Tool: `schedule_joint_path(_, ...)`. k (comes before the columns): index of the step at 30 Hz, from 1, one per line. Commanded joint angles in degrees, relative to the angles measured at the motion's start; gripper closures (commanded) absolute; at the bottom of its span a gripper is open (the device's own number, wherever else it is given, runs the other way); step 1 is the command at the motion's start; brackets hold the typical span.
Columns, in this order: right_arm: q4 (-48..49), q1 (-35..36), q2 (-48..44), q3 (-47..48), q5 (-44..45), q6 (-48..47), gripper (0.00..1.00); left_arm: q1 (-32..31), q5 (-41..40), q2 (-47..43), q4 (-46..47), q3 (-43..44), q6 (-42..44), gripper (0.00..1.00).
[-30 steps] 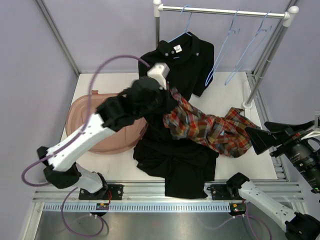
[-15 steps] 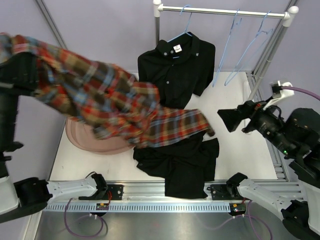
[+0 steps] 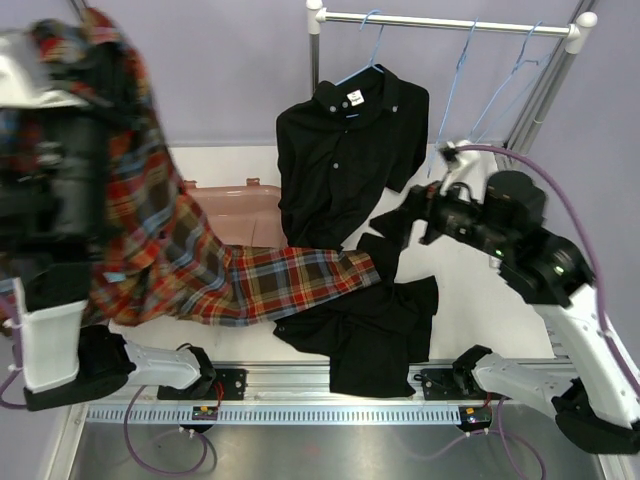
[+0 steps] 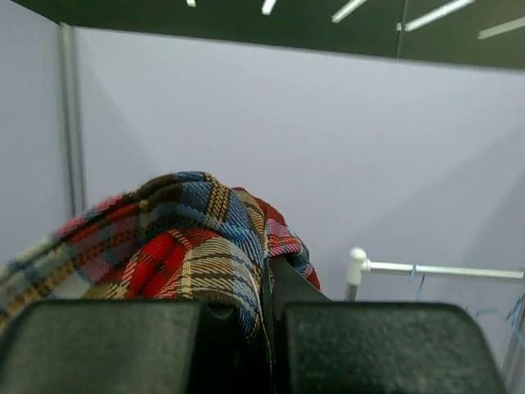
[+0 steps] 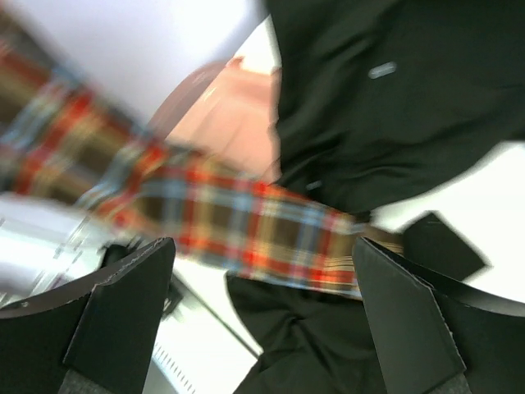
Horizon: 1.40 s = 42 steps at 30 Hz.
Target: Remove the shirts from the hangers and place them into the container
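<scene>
My left gripper (image 4: 269,289) is raised high at the far left, shut on the plaid shirt (image 3: 250,285). The cloth drapes over the fingers and trails down across the container (image 3: 243,213) to the table. One black shirt (image 3: 350,150) hangs on a light-blue hanger (image 3: 367,52) on the rail. A second black shirt (image 3: 370,330) lies crumpled on the table near the front. My right gripper (image 3: 395,235) stands open and empty beside the hanging shirt's lower right edge. In the right wrist view its fingers (image 5: 123,304) frame the plaid shirt (image 5: 246,222) and the black cloth below.
Two empty light-blue hangers (image 3: 455,90) (image 3: 505,85) hang on the white-and-metal rail (image 3: 440,22), whose right post (image 3: 540,95) stands just behind my right arm. Grey walls close in the left and back. The arm bases sit on the front metal rail (image 3: 320,385).
My left gripper lifted the plaid shirt up and to the left, dragging it over the tub. My right arm swung in from the right edge toward the hanging black shirt, still open.
</scene>
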Motion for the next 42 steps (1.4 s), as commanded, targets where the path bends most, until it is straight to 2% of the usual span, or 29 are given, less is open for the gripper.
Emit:
schedule_joint_path(1,7.5,2.5,6.6,-3.1,-14.8,-1.3,0.01,1.0,0.9,5.6,-5.3,1.8,-3.6,1.00)
schedule_joint_path(2,7.6,3.8,9.8,-3.3,-14.9,-1.7,0.01,1.4,1.3,6.0,-7.1,2.7,-4.5,1.00)
schedule_joint_path(5,8.2,10.3,15.0,-5.0,-7.0,-2.4,0.00,1.5,0.4,7.6,-9.6,4.7,-6.6,1.00)
schedule_joint_path(11,14.3,23.3,19.0,-10.3,8.3,-4.9,0.01,1.5,-0.1,7.4,-12.4,5.6,-8.6,1.00)
schedule_joint_path(12,15.4,24.8,18.8,-11.0,13.1,-5.6,0.00,1.5,0.0,7.4,-12.6,5.6,-9.1,1.00)
schedule_joint_path(15,19.0,27.2,19.5,-13.0,17.4,-6.8,0.01,1.5,0.2,7.2,-13.4,5.7,-10.4,1.00)
schedule_joint_path(20,23.8,27.5,23.2,-12.8,21.5,-10.5,0.01,1.5,1.6,6.2,-15.2,5.7,-13.6,1.00)
schedule_joint_path(24,24.3,27.4,30.0,-8.0,21.4,-13.4,0.01,1.5,3.9,4.7,-17.3,5.6,-18.8,1.00)
schedule_joint_path(30,28.3,27.7,40.4,1.2,13.5,-14.0,0.00,1.5,9.2,2.8,-19.5,4.2,-23.2,1.00)
schedule_joint_path(33,27.9,27.9,46.5,7.6,12.0,-13.6,0.01,1.5,10.2,2.5,-20.4,4.1,-25.0,1.00)
schedule_joint_path(34,25.7,27.9,50.1,12.4,12.2,-13.9,0.01,1.5,10.6,2.4,-20.5,4.1,-25.4,1.00)
schedule_joint_path(36,23.8,27.9,53.4,17.0,12.5,-14.5,0.13,1.5,12.2,2.0,-21.3,4.1,-26.8,1.00)
schedule_joint_path(37,22.8,27.9,54.7,20.4,12.7,-15.1,0.48,1.5,12.8,1.8,-21.4,4.0,-27.3,1.00)
schedule_joint_path(38,22.3,27.9,57.1,22.0,14.3,-15.9,0.77,1.5,13.3,1.4,-21.8,3.9,-27.7,1.00)
schedule_joint_path(39,21.8,27.8,58.1,23.4,15.2,-16.2,0.97,1.5,14.0,1.2,-22.0,3.8,-28.3,1.00)
schedule_joint_path(40,21.1,27.8,59.8,25.9,15.7,-16.5,1.00,1.5,14.1,0.7,-22.1,3.5,-28.4,1.00)
schedule_joint_path(42,20.2,27.7,61.1,28.6,16.6,-19.2,1.00,1.5,13.7,0.3,-23.0,3.1,-28.0,1.00)
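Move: The plaid shirt hangs from the left hand's shut fingers; its middle is about 30 cm to the right hand's left, level with it fore and aft and some 8 cm lower. From the right hand the container is 36 cm left, 16 cm ahead and 40 cm down, the hanging black shirt 30 cm ahead, 2 cm left and 23 cm down, the lying black shirt 10 cm back and 40 cm below. From the left hand the container is about 16 cm ahead, 8 cm left and 70 cm below. Leftward and down, about 30 cm across and nearly 20 down, the open right hand sweeps to the hanging plaid shirt, edging forward late, its left side tipping down as it turns counter-clockwise; there its fingers shut and pinch the cloth. The left hand keeps its grip, swings right, down and forward, then draws back, turning clockwise. ##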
